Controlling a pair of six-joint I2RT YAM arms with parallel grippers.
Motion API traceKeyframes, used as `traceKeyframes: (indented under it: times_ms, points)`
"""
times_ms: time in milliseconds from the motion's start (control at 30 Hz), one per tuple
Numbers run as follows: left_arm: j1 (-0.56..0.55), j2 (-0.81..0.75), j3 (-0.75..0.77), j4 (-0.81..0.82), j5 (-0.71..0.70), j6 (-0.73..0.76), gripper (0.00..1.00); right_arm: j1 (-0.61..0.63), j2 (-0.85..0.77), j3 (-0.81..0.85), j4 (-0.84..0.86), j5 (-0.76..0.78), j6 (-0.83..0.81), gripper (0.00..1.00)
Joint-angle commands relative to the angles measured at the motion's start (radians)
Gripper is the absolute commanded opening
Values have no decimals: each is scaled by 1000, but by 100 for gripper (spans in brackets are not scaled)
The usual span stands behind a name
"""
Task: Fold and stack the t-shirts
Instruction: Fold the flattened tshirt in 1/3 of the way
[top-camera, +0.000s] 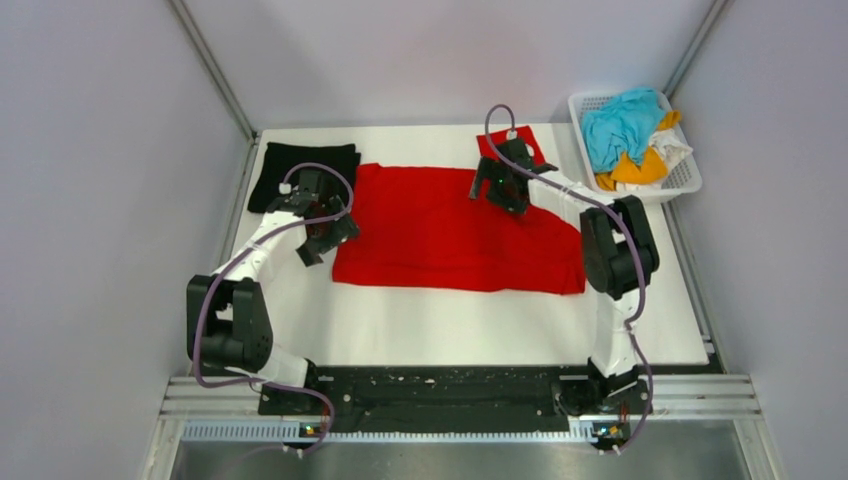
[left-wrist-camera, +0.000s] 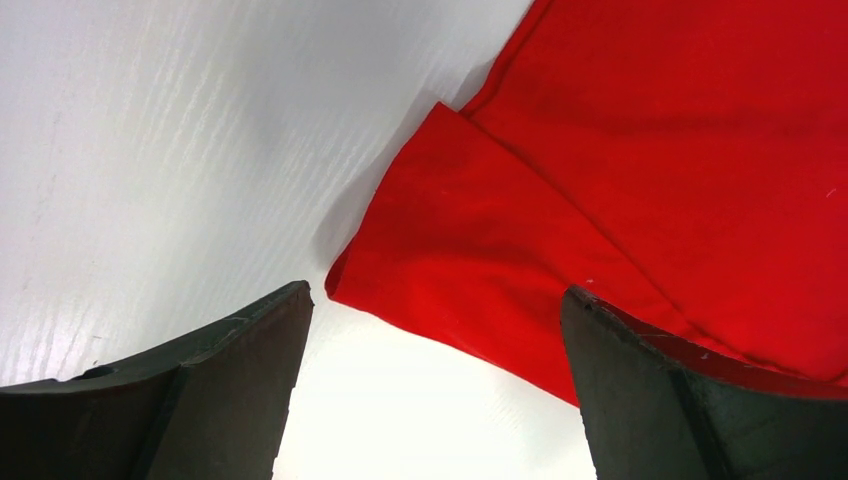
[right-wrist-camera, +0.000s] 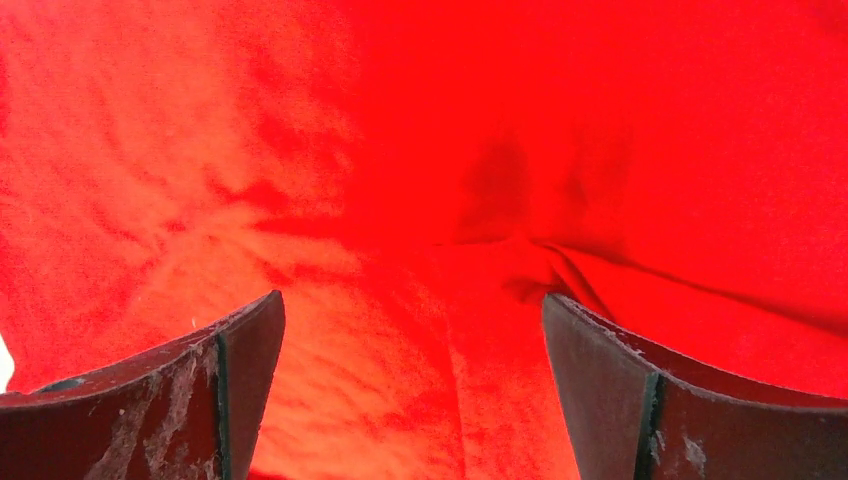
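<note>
A red t-shirt lies spread flat across the middle of the white table. A folded black t-shirt lies at the back left. My left gripper is open at the red shirt's left edge; its wrist view shows a folded hem corner just ahead of the jaws, nothing between them. My right gripper is open low over the shirt's back right part, near a sleeve; red cloth fills its wrist view, with a small wrinkle ahead of the jaws.
A white basket at the back right corner holds blue, orange and white garments. Grey walls close in on left, right and back. A black strip runs along the table's near edge between the arm bases.
</note>
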Motion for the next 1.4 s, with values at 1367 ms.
traceKeyframes:
  times_ms: [1367]
  points:
    - [-65, 216, 99, 202, 413, 100, 99, 10, -603, -553, -117, -25, -63, 99]
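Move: Under both hands lies the t-shirt with its near strip already folded over; the strip's middle is about 30 cm right and 6 cm back of the left hand, and some 10 cm left and 17 cm back of the right. The near left corner is about 6 cm behind the left hand, the black stack 8 cm left and 18 cm ahead. The far sleeve sits 16 cm ahead of the right hand and 5 cm right. Sweeping low over the red cloth with fingers open, the right hand draws back about 5 cm, swings forward some 11 cm while drifting right, then lifts and comes back about 17 cm towards the folded strip. The left hand, also open, slides about 9 cm right and a little forward from the near left corner over the shirt, rolling its left side down and turning clockwise, each some 15 degrees. ##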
